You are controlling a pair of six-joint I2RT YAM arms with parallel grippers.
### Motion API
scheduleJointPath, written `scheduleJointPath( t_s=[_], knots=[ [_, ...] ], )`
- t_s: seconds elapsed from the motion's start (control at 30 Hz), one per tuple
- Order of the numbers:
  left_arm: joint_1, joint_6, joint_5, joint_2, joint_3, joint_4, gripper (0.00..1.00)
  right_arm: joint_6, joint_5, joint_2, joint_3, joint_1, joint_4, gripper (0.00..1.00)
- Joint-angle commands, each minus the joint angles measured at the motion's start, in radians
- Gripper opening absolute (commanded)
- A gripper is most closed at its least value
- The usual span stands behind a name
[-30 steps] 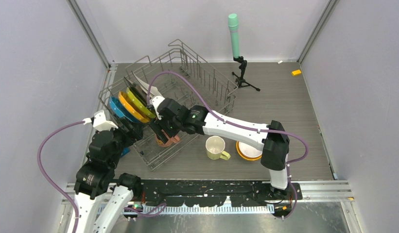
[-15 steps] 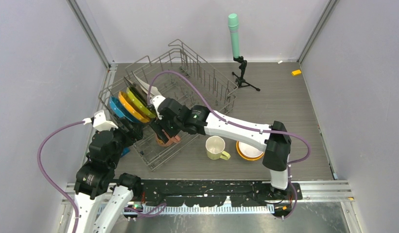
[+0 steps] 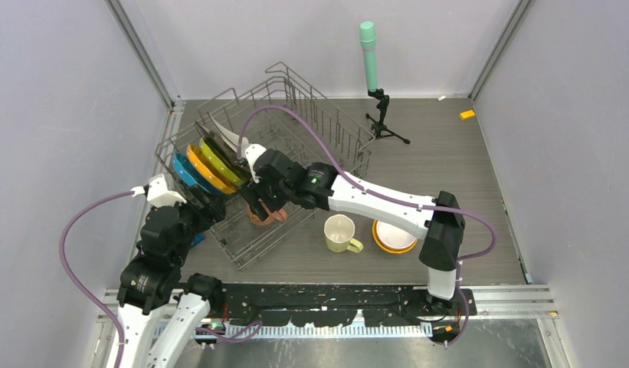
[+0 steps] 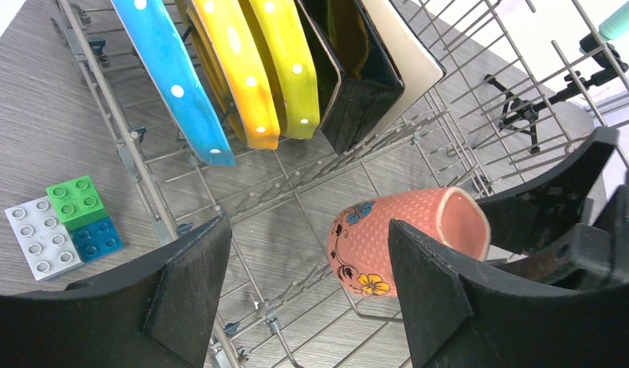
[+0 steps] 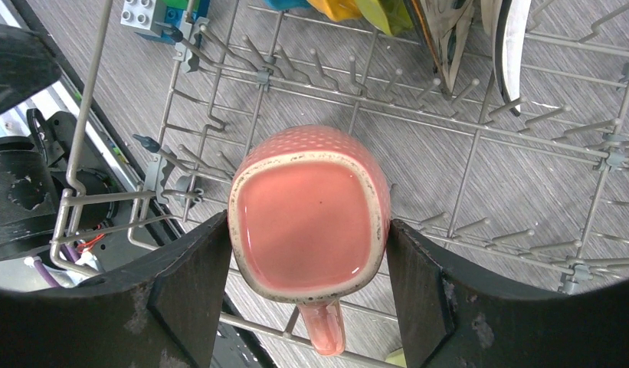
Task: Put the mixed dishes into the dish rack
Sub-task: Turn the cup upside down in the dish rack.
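My right gripper [image 5: 307, 230] is shut on the pink floral mug [image 5: 307, 207], one finger on each side. It holds the mug on its side low inside the dish rack [image 3: 326, 126], handle toward the rack's near rim. Whether the mug touches the wires I cannot tell. My left gripper [image 4: 307, 238] hangs open over the rack's near-left corner with nothing between its fingers. The mug [image 4: 395, 238] lies just beyond its right finger. Blue [image 3: 185, 172], orange [image 3: 204, 170] and yellow-green [image 3: 221, 162] plates and a white square plate [image 3: 233, 138] stand in the rack's tines.
A pale-yellow mug [image 3: 340, 232] and an orange bowl holding a white bowl [image 3: 393, 236] sit on the table right of the rack. Toy bricks [image 4: 62, 224] lie left of the rack. The green-topped cylinder on its tripod [image 3: 368, 54] stands at the back.
My right gripper has barely moved the pink mug in the rack. The left arm has not moved.
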Motion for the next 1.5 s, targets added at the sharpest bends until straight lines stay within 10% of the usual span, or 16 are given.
scheduleJointPath(
  t_s=[0.0,0.4,0.67,1.47],
  knots=[
    [-0.004,-0.005,-0.003,-0.01,-0.003,0.015,0.77,0.005,-0.006,0.02,0.024,-0.001,0.062,0.0],
    [-0.004,-0.004,-0.005,-0.013,-0.007,0.014,0.77,0.023,0.0,0.094,0.053,-0.001,0.024,0.01],
    [-0.004,-0.002,-0.006,-0.014,-0.003,0.012,0.77,0.022,0.016,0.089,0.051,-0.001,0.022,0.38],
    [-0.004,-0.008,0.01,0.0,-0.009,0.027,0.77,-0.067,-0.08,0.102,0.017,0.0,0.017,0.77]
  ],
)
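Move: Straight below the right hand, some 7 cm down, is the rack spot for the upturned cup still held between its fingers. From that spot, the green plate stands about 15 cm farther ahead and 12 cm to the left, the yellow mug some 20 cm to the right and 3 cm nearer the base, and the toy blocks about 20 cm to the left and 3 cm back. From the left hand, the spot lies roughly 11 cm to the right, 1 cm ahead and 11 cm below. Lowering the upside-down cup almost straight down into the near part of the rack, the right hand sinks about 6 cm quickly, its left side dipping some 8 degrees, then holds at that height. Its fingers stay around the cup; right at the end the squeeze slackens, with hardly any widening. ##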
